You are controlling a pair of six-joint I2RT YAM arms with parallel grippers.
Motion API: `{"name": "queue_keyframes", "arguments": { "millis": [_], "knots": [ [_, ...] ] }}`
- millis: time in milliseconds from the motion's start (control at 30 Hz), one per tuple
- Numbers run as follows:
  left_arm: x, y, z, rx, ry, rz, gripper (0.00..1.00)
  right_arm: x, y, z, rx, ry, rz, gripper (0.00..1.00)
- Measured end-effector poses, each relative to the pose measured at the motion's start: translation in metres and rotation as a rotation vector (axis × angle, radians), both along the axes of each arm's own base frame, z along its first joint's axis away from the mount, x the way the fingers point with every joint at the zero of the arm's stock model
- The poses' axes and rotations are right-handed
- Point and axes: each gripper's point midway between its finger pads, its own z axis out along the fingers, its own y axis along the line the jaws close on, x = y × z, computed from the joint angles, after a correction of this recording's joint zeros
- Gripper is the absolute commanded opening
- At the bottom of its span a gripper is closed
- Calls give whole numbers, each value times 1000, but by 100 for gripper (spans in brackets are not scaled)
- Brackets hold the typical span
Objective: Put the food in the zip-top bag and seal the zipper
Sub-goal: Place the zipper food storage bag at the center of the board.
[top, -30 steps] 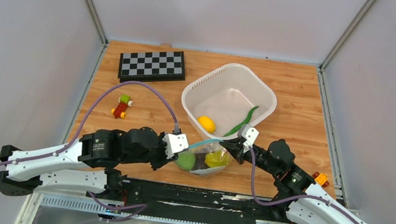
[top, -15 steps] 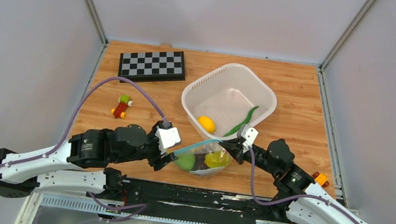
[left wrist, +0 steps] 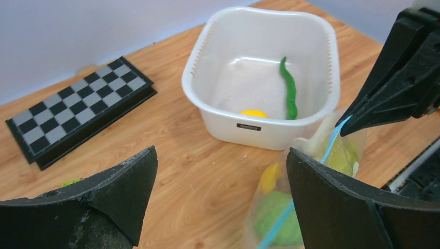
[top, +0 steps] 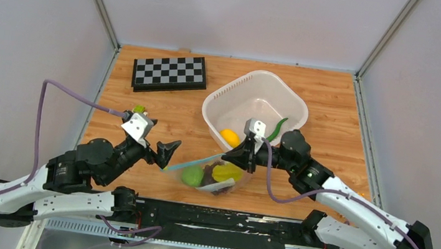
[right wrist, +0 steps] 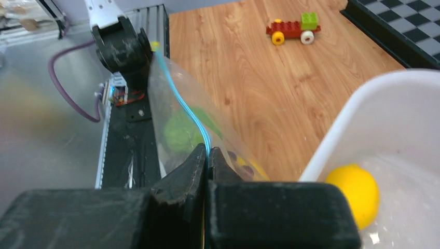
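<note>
The zip-top bag (top: 212, 175) stands on the table in front of the basket, holding a green fruit (top: 192, 175), a yellow fruit (top: 226, 171) and something purple. Its teal zipper (top: 193, 162) runs along the top edge. My right gripper (top: 234, 158) is shut on the zipper's right end, as the right wrist view shows (right wrist: 207, 153). My left gripper (top: 161, 153) is open and empty, just left of the bag; in the left wrist view (left wrist: 220, 202) the bag (left wrist: 306, 199) lies by the right finger. A lemon (top: 229, 137) and a green chili (top: 277, 128) lie in the basket.
The white perforated basket (top: 221, 96) stands behind the bag. A folded chessboard (top: 169, 72) lies at the back left. A toy block car (top: 138, 111) sits on the left, behind my left wrist. A black rail runs along the near edge (top: 214, 214).
My left gripper has opened, let go of the bag's left end and pulled back left and up. My right gripper has shifted left with the zipper, and the bag moved left.
</note>
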Motion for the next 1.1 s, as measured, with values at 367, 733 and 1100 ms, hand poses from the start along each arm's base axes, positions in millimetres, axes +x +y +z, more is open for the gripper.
{"name": "queue_keyframes", "arguments": {
  "millis": [367,733,1100],
  "knots": [
    [10,37,4,-67,25,170,100,69,74,71,-28,-92,49,0],
    [5,64,20,-179,43,204,100,49,88,-20,-178,-84,273,0],
    [12,40,0,-37,68,217,100,-31,64,-82,-242,86,400,33]
  ]
}}
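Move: My right hand still pinches the zipper's right end, with the bagged food hanging about 12 cm below and 4 cm to its left. The board spot lies some 12 cm left, 1 cm ahead and 18 cm down. The bin is about 23 cm ahead and 9 cm right of the right hand; the toy car is 19 cm ahead and 32 cm left. For my empty left hand, that spot is about 4 cm ahead, 1 cm left and 28 cm down. My right hand swings the bag up, forward and left, 7 to 9 cm each way, then quickly draws back about 12 cm and drops some 17 cm to lay the bag out on the board. It turns counter-clockwise and its fingertips dip; near the end the fingers part slightly at the zipper. My left hand, wide open, clears about 6 cm left and slightly up, then eases partway back. ##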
